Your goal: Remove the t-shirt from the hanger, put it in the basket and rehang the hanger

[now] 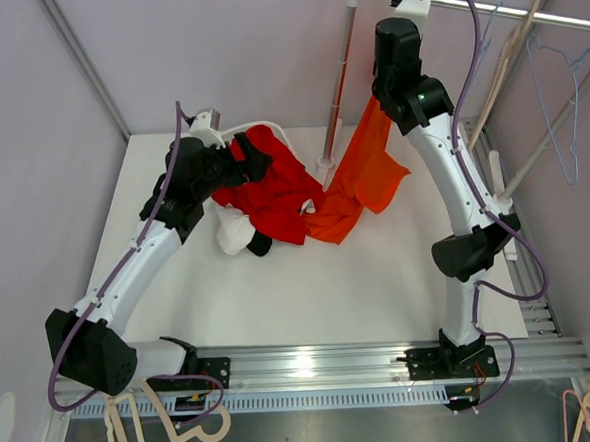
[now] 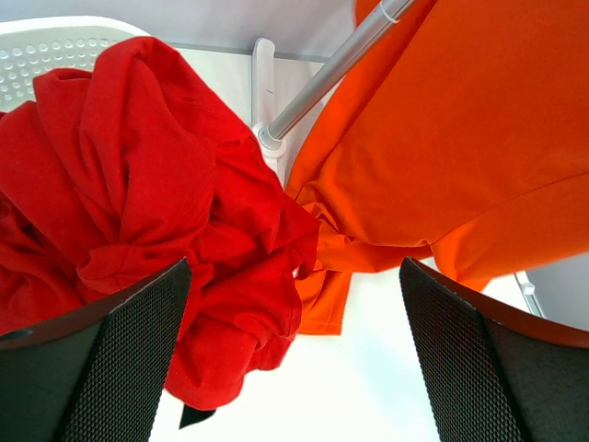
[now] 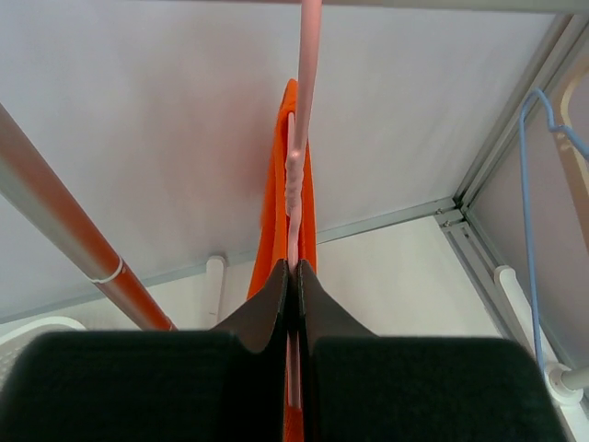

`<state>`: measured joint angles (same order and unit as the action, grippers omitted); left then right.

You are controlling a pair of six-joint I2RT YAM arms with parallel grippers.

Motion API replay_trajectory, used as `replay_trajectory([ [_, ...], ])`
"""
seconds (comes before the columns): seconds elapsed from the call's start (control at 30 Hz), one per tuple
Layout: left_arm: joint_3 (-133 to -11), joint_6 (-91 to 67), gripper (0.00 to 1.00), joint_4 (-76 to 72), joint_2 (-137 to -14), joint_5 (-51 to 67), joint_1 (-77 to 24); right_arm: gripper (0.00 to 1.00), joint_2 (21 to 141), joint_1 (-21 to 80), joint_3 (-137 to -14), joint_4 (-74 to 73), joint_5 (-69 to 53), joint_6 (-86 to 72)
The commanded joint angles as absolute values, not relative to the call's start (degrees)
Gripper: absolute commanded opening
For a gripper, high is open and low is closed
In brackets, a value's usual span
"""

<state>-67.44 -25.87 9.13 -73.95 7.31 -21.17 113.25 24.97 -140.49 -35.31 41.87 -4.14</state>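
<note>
An orange t-shirt (image 1: 370, 161) hangs on a pink hanger (image 3: 296, 175); its lower end lies crumpled on the white table (image 1: 309, 280). My right gripper (image 3: 294, 269), high up by the rail, is shut on the hanger's thin stem, with the orange cloth (image 3: 276, 212) hanging on both sides of it. In the top view the right wrist (image 1: 397, 49) hides the hanger. My left gripper (image 2: 294, 368) is open and empty, well above the table, beside a pile of red shirts (image 2: 138, 184) and facing the orange t-shirt (image 2: 460, 138).
The rack's upright pole (image 1: 336, 78) stands at the back on its base (image 2: 269, 138). The top rail (image 1: 502, 8) carries a blue wire hanger (image 1: 569, 114) and a wooden one (image 1: 500, 58). White and black cloths (image 1: 238, 234) lie by the red pile. A white basket (image 2: 37, 55) stands at the back left.
</note>
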Motion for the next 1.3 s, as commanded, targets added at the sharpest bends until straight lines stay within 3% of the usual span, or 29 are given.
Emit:
replay_trajectory([
  [0.0, -67.24, -25.23, 0.99, 7.65, -72.69, 8.09, -21.97, 0.00, 108.20, 25.05, -142.47, -29.89, 41.31, -2.46],
  [0.17, -66.89, -23.39, 1.00, 7.12, -71.11, 7.83, -24.34, 0.00, 105.30, 25.14, -142.30, -29.27, 38.15, -2.29],
  [0.3, -64.25, -18.73, 1.00, 2.74, -67.42, 0.28, -29.35, 0.00, 101.70, 25.66, -139.58, -29.62, 36.92, -2.55],
  [0.67, -61.09, -7.92, 0.99, -4.57, -57.05, -8.43, -44.09, 0.00, 86.50, 26.89, -123.68, -30.41, 31.82, -9.04],
  [0.8, -58.28, -3.00, 1.00, -9.48, -54.93, -11.24, -53.33, 0.00, 80.96, 27.51, -111.14, -24.29, 32.78, -14.75],
  [1.03, -54.05, 14.57, 0.99, -24.77, -61.77, -21.00, -71.96, 0.00, 79.63, 29.70, -109.24, -22.94, 32.35, -18.19],
  [1.27, -55.46, 16.52, 1.00, -28.56, -71.71, -22.76, -74.79, 0.00, 80.77, 33.39, -112.06, -23.82, 33.22, -17.40],
])
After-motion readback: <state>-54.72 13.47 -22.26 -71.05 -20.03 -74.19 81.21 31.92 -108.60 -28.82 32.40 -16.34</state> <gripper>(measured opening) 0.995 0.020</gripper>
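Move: The right hand already grips the pink hanger's neck, with the rail about 8 cm above it and level with it otherwise. The orange t-shirt's middle hangs some 20 cm below that hand and 5 cm to its left, no farther out. From the left hand, the orange t-shirt's middle is about 20 cm right, 5 cm ahead and 5 cm lower; the red shirt heap is 7 cm straight ahead, 20 cm down. Right hand unhooks the pink hanger, drawing up and back 13 cm, while open left arcs 20 cm back-right. ##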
